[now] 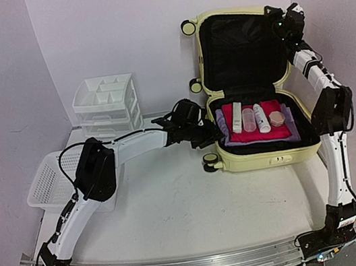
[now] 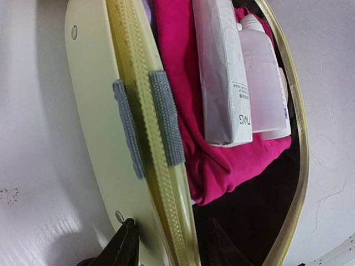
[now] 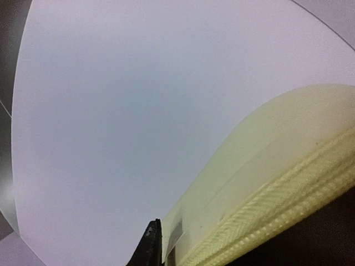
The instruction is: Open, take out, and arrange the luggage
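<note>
The pale yellow luggage (image 1: pixel 264 158) lies open at the back right, its black-lined lid (image 1: pixel 242 47) standing upright. Inside lie a pink cloth (image 1: pixel 250 134), a white tube (image 1: pixel 237 117), a bottle (image 1: pixel 261 117) and a round jar (image 1: pixel 276 118). My left gripper (image 1: pixel 204 134) straddles the lower shell's left rim. In the left wrist view one finger (image 2: pixel 125 246) presses the outer shell (image 2: pixel 94 111) and the other sits inside beside the pink cloth (image 2: pixel 183 83). My right gripper (image 1: pixel 281 23) is at the lid's top right corner. There one finger (image 3: pixel 151 246) rests against the lid's outer shell (image 3: pixel 277 144); the other finger is hidden.
A white plastic drawer unit (image 1: pixel 106 104) stands at the back left against the wall. A white mesh basket (image 1: pixel 47 185) sits at the left, partly under my left arm. The luggage's wheels (image 1: pixel 210 163) face left toward the left gripper.
</note>
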Robot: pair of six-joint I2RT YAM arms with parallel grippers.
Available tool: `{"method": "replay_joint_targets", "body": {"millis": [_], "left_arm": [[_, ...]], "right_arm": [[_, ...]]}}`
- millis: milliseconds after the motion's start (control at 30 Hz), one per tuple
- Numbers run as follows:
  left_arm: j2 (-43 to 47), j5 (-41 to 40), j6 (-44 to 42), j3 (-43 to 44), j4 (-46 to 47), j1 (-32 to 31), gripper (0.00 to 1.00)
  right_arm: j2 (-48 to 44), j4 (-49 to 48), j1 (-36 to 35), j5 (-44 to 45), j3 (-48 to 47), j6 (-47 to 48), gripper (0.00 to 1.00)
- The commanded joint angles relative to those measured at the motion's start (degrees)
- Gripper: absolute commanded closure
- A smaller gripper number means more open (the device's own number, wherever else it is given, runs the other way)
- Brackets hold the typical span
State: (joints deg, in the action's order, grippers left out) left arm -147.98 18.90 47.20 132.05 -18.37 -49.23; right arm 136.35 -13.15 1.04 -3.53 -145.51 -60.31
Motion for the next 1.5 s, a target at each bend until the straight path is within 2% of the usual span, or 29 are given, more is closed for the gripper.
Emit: {"method": "replay_joint_targets", "body": {"millis": [0, 67, 133, 400, 500, 767, 967, 1133, 1233, 1367, 1467], "left_arm": [[0.34, 6.21, -0.67, 4.53, 6.20, -6.01, 0.61], [0.69, 6.27, -1.36, 3.81, 6.15, -6.14, 0.60], [1.48, 6.54, -2.59, 2.59, 6.16, -6.14, 0.58], [9.51, 3.64, -13.42, -8.28, 6.16, -5.52, 0.38], [12.43, 3.68, -15.81, -10.70, 5.85, -4.57, 0.33], [23.59, 1.61, -26.90, -17.21, -1.80, -1.17, 0.23], [37.36, -2.87, -35.10, -32.36, -9.45, 5.19, 0.21], [46.97, -6.05, -36.58, -41.45, -15.22, 14.28, 0.22], [51.44, -2.95, -38.00, -42.99, -15.78, 20.86, 0.22], [52.56, -2.31, -38.74, -40.28, -15.97, 28.60, 0.21], [50.44, -3.62, -35.73, -35.08, -16.10, 34.71, 0.19]], "right_arm": [[6.68, 5.12, 1.82, 1.95, -2.42, 18.19, 0.81], [7.37, 5.78, 1.81, 1.33, -3.16, 18.36, 0.71], [6.68, 6.40, 1.77, 1.31, -2.21, 19.08, 0.55], [-0.06, 11.78, 1.77, 0.46, 1.55, 21.63, 0.03], [-5.29, 15.47, 1.77, -0.78, 5.59, 20.40, 0.02], [-24.94, 20.82, 1.48, -7.05, 27.31, 24.95, 0.02], [-40.00, 26.12, -0.62, -15.27, 49.60, 30.71, 0.02], [-46.99, 29.66, -10.23, -17.83, 66.16, 35.47, 0.02], [-48.80, 30.09, -17.27, -18.84, 72.79, 35.69, 0.02], [-50.46, 30.71, -24.13, -18.27, 75.36, 36.02, 0.02], [-52.77, 31.84, -26.46, -17.24, 76.66, 35.68, 0.02]]}}
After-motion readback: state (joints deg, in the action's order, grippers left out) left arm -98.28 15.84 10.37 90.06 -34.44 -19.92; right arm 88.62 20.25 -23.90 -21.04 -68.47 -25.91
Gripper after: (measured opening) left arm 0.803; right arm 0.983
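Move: From the right hand, still at the lid's top rim near its right corner, the white box in the open suitcase lies about 20 cm back, 20 left and 38 below; the clear bottle is 4 cm and the white tube 9 cm to the box's right. From the left hand, at the wheel-end rim, the white drawer unit is some 38 cm left and 18 ahead, about level; the basket is 52 left, 2 back, 7 lower. The right hand opens wide off the lid rim, drops about 15 cm, rises a little while drawing back, then sweeps back, left and down towards the white box, tipping down and turning counter-clockwise, ending some 29 cm lower. The left hand opens off the suitcase's wheel-end rim, backs off, then lifts and swings 35 cm left towards the drawer unit. ##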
